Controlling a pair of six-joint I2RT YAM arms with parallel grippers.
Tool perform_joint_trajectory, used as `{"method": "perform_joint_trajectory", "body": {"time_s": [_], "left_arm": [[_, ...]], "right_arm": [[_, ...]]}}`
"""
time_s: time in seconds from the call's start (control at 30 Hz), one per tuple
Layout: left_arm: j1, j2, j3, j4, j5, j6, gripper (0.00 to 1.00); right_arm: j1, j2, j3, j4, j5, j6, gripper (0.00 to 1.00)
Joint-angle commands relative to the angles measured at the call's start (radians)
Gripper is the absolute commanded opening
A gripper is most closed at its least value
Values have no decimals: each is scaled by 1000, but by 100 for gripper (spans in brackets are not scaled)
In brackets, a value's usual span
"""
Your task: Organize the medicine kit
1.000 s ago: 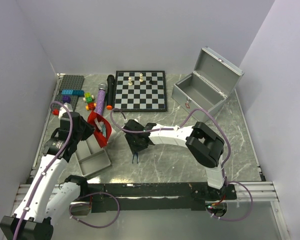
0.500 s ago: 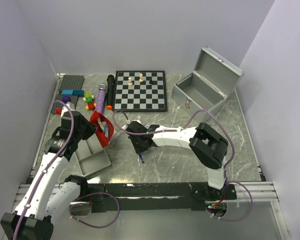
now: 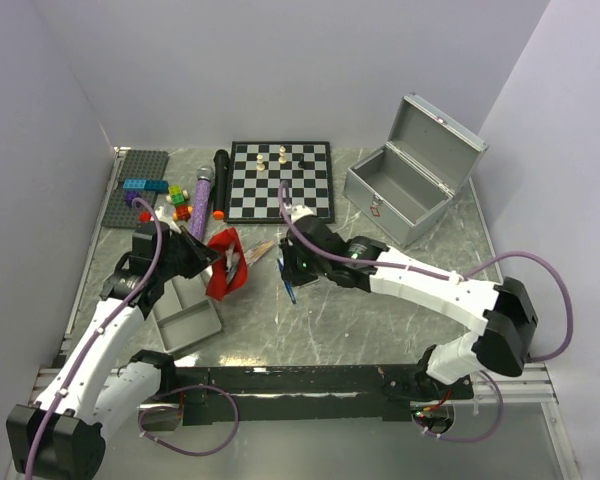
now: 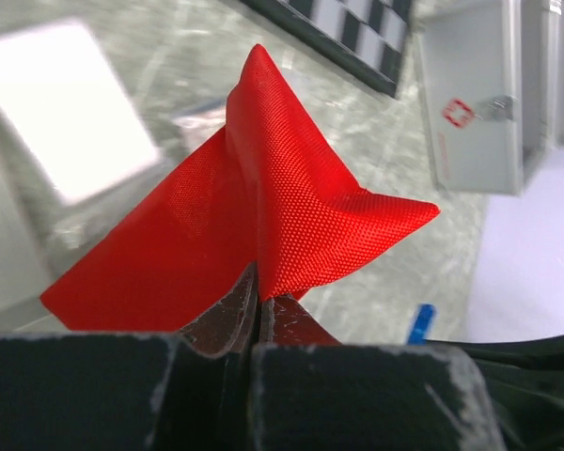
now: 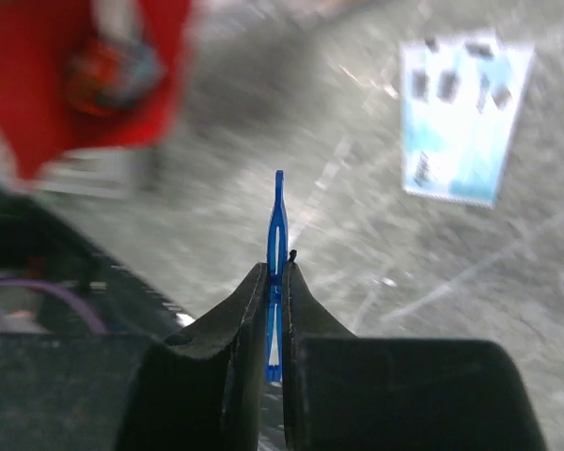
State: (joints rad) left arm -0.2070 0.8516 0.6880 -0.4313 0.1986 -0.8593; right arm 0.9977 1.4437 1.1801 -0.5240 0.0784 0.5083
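Note:
The medicine kit (image 3: 400, 195), a silver-grey metal case, stands at the back right with its lid swung up; it also shows in the left wrist view (image 4: 479, 103). My left gripper (image 3: 206, 258) (image 4: 259, 299) is shut on a fold of the red pouch (image 3: 226, 268) (image 4: 263, 216), which hangs left of centre above the table. My right gripper (image 3: 290, 268) (image 5: 278, 268) is shut on thin blue plastic tweezers (image 3: 291, 290) (image 5: 278, 225) just right of the pouch. The tweezers' tip pokes out past the fingers. The pouch is a red blur in the right wrist view (image 5: 94, 75).
A chessboard (image 3: 280, 180) with a few pieces lies at the back centre. A shallow grey tray (image 3: 185, 312) sits near the left arm. Toy bricks on a grey baseplate (image 3: 140, 180), a purple microphone (image 3: 202, 200) and a black marker (image 3: 220, 178) lie back left. A pale blue packet (image 5: 465, 117) lies on the table.
My right gripper has closed on the blue tweezers, lifted them and swung back and right as the arm stretched out. My left gripper has carried the red pouch to the right.

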Motion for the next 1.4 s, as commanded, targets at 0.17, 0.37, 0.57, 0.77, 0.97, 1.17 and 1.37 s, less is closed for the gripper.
{"method": "perform_joint_trajectory", "body": {"time_s": [0.17,0.37,0.57,0.77,0.97,1.17,1.37], "left_arm": [[-94,-11,4,174,73,-98,1],[-160,12,27,181,36,-104,1],[-218,23,18,212,12,-125,1],[-255,33,15,236,-10,-147,1],[-275,26,4,269,-28,-181,1],[-279,29,2,273,-33,-181,1],[-279,21,2,258,-45,-165,1]], "right_arm": [[-4,41,196,44,-255,45,0],[-19,83,230,38,-282,62,0],[-82,107,194,79,-304,117,0],[-110,115,158,145,-292,206,0],[-113,159,182,127,-270,262,0],[-114,161,184,128,-273,227,27],[-108,98,164,142,-258,181,64]]}}
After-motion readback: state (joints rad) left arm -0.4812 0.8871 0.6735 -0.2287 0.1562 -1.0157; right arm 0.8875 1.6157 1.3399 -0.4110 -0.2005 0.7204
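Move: About 14 cm left of the right hand, some 3 cm farther out and 5 cm lower, the red pouch hangs open; the right fingers already hold the blue tweezers. On the table 14 cm below that hand, the swab bag lies about 8 cm left and 11 cm ahead, the blue-white sachets some 5 cm right and 7 cm ahead. For the left hand, still gripping the pouch, the tweezers are about 18 cm to the right, 4 cm nearer the base and 2 cm lower. Carrying the tweezers left to the pouch's mouth, the right hand swings up and about 6 cm left, edges forward some 3 cm while tilting, then sinks about 4 cm from its peak and opens its fingers, letting go. Meanwhile the left hand keeps its pinch and brings the pouch about 8 cm right and slightly up to meet it, turning some 10 degrees clockwise. ##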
